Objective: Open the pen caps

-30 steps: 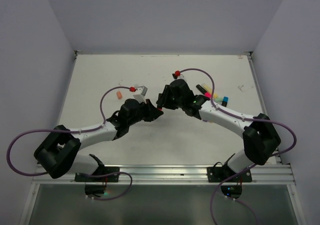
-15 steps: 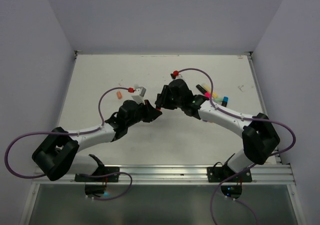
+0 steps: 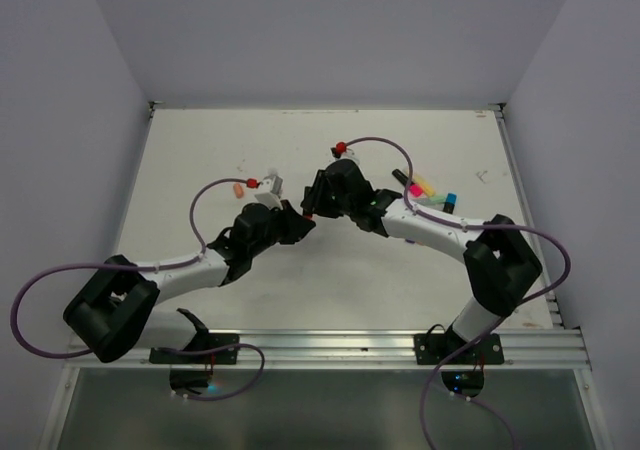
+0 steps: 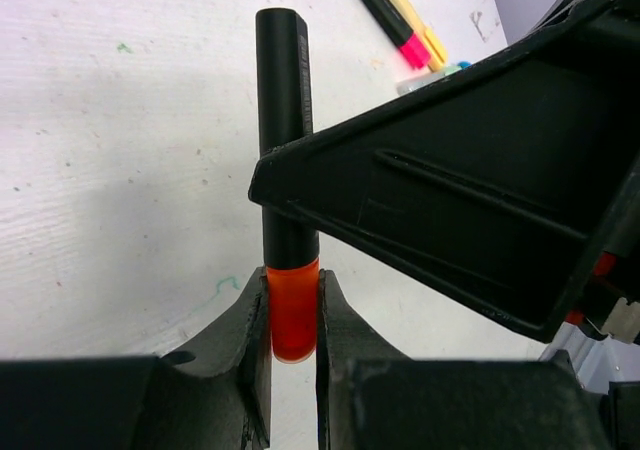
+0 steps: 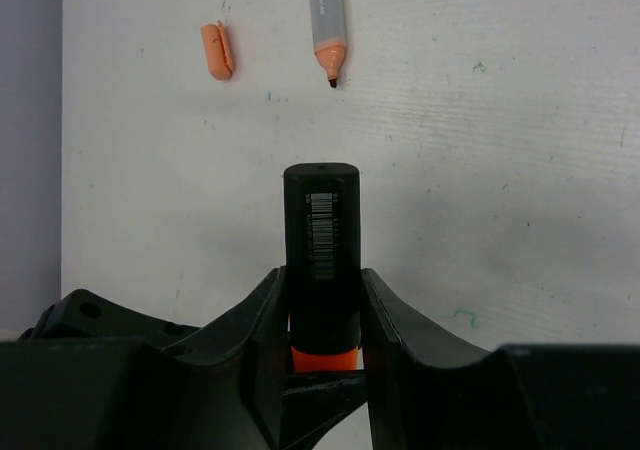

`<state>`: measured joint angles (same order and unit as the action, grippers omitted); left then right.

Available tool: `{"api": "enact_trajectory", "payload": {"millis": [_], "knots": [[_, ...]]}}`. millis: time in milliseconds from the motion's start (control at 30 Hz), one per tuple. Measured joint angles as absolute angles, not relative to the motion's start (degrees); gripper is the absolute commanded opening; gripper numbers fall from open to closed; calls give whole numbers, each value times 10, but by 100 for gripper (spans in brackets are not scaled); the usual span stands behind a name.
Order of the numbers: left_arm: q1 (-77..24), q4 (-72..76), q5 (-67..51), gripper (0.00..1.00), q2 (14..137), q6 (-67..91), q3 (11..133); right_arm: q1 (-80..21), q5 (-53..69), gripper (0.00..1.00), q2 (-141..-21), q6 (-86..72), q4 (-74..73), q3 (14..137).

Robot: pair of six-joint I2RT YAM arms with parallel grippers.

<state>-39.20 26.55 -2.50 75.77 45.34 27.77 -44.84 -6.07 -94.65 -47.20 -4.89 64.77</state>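
Observation:
An orange pen cap [image 4: 293,310] sits on the end of a black highlighter body [image 4: 282,120], still joined to it. My left gripper [image 4: 292,300] is shut on this cap, one finger on each side. My right gripper [image 5: 322,290] is shut on the black body [image 5: 322,240], with an orange band [image 5: 325,358] showing just below its fingers. In the top view the two grippers meet nose to nose over the table's middle, left gripper [image 3: 298,222] and right gripper [image 3: 313,210]. The pen is held above the tabletop.
A loose peach cap [image 5: 216,51] and an uncapped grey pen with an orange tip [image 5: 328,20] lie on the table beyond the grippers, left of centre. Pink [image 4: 390,15] and yellow [image 4: 420,25] highlighters and a blue one [image 3: 450,199] lie at the back right.
Both grippers, joined on the pen, have shifted a little to the left. Their grips look unchanged.

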Motion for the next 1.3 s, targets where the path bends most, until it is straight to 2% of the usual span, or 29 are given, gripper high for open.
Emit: {"api": "enact_trajectory", "payload": {"millis": [167,400,500,600,733,933,1300], "knots": [[-384,281,-11,0,739,455,256,-440,-57,0,-981,-474,-7,670],[-410,273,-62,0,684,454,237,-310,-108,0,-1039,-473,64,755],[-410,229,-23,0,677,455,241,-293,-108,0,-1062,-456,43,814],[-404,124,52,0,684,457,278,-303,-90,0,-1112,-426,13,894],[-344,11,130,0,718,452,368,-321,-63,0,-1166,-386,-38,936],[-194,-57,189,0,779,427,452,-340,-32,0,-1236,-336,-104,946],[-134,-150,250,0,913,426,498,-357,-11,0,-1338,-277,-152,1074]]}}
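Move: The left gripper pinches the red cap and the right one the black barrel of the same, still capped pen. The left's bare table spot lies about 8 cm ahead, 24 to its left and 10 down; the peach cap is 14 cm ahead and 19 left, the grey pen 17 ahead and 10 left. The right's bare spot is some 16 cm ahead, 3 left and 13 down, with the grey pen 15 ahead and 9 left. Keep both grips and pull the pen apart: sweep the right gripper some 18 cm forward, swinging right and rising, while the left draws back about 3 cm. Then bring the right one leftward and down beside the grey pen, and carry the cap left and forward towards the peach cap, turning the left wrist some 45 degrees counter-clockwise, tipping it down and sinking at the end. ##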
